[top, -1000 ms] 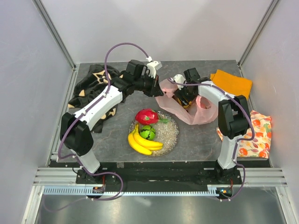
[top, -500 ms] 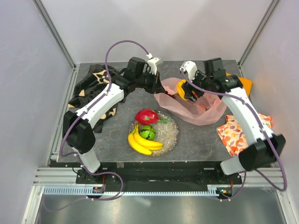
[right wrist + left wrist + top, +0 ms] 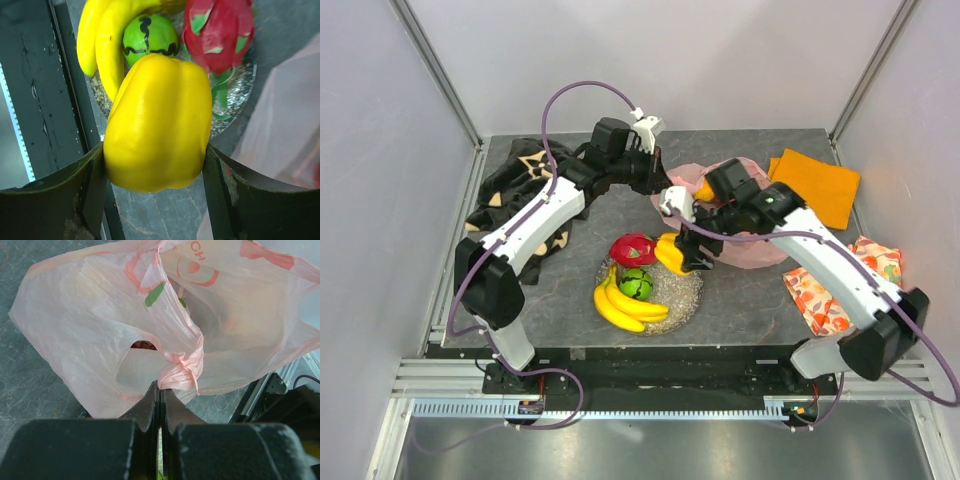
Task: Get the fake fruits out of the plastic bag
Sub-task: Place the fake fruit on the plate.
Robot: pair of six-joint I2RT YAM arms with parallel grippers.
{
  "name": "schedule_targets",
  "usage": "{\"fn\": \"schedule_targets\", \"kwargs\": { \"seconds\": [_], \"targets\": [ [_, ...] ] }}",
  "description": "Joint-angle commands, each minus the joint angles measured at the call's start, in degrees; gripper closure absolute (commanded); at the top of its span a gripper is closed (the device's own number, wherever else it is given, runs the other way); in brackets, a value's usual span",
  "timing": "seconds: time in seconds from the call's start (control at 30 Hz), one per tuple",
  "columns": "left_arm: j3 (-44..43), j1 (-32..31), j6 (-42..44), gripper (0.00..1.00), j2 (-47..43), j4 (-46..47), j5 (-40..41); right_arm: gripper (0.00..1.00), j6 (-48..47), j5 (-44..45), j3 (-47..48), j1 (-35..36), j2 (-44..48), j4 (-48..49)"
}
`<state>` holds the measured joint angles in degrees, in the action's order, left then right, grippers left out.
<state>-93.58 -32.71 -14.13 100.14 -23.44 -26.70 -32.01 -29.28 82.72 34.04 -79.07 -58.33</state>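
The pink plastic bag (image 3: 757, 248) lies crumpled at the back right of the table. My left gripper (image 3: 655, 182) is shut on its bunched handle (image 3: 180, 371), and a bit of red shows through the handle loop (image 3: 144, 344). My right gripper (image 3: 155, 167) is shut on a glossy yellow fake fruit (image 3: 157, 120), held over the plate's right edge (image 3: 670, 252). On the silvery glitter plate (image 3: 688, 292) sit the banana bunch (image 3: 625, 305), the dragon fruit (image 3: 632, 248) and the green ball (image 3: 638, 284).
An orange cloth (image 3: 817, 180) lies at the back right. A floral cloth (image 3: 875, 265) sits at the right edge, partly under my right arm. A dark patterned cloth (image 3: 515, 185) is heaped at the back left.
My right gripper has come out of the bag with the yellow fruit and swung left and forward to the plate. The bag has sagged. My left gripper has kept its hold.
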Motion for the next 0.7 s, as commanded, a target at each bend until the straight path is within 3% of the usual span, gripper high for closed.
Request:
{"fn": "schedule_targets", "kwargs": {
  "seconds": [0.0,0.27,0.67],
  "targets": [
    [-1.0,0.1,0.2,0.98,-2.6,1.4,2.0,0.52,-3.0,-1.2,-1.0,1.0,-7.5,0.0],
    [2.0,0.0,2.2,0.99,-5.6,1.4,2.7,0.57,-1.1,6.7,0.3,1.1,-17.1,2.4],
    [1.7,0.1,2.4,0.98,-4.8,1.3,2.3,0.56,-12.7,9.2,-11.8,1.5,-13.8,7.3]
  ]
}}
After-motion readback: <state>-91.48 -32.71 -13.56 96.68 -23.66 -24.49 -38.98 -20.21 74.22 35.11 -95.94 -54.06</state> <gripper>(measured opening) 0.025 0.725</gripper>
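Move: Below the right hand, which holds the yellow pepper, the plate's free right part lies roughly 22 cm down, 3 cm ahead and 2 cm to the right. The watermelon sits about 7 cm left and 4 cm ahead of the hand, the dragon fruit 7 cm left and 12 cm ahead, the bananas 8 cm left and 2 cm back, all some 20 cm lower. From the left hand, that free part is about 11 cm back, 4 cm right and 24 cm down. Sinking about 14 cm towards the plate's empty right part, the right hand keeps its grip on the yellow pepper; it eases forward a little, slows midway, then drifts right as it goes on down. Its fingers tip some 20 degrees steeper towards the plate. The left hand keeps pinching the bag's handle, shifting barely a centimetre up and left. ##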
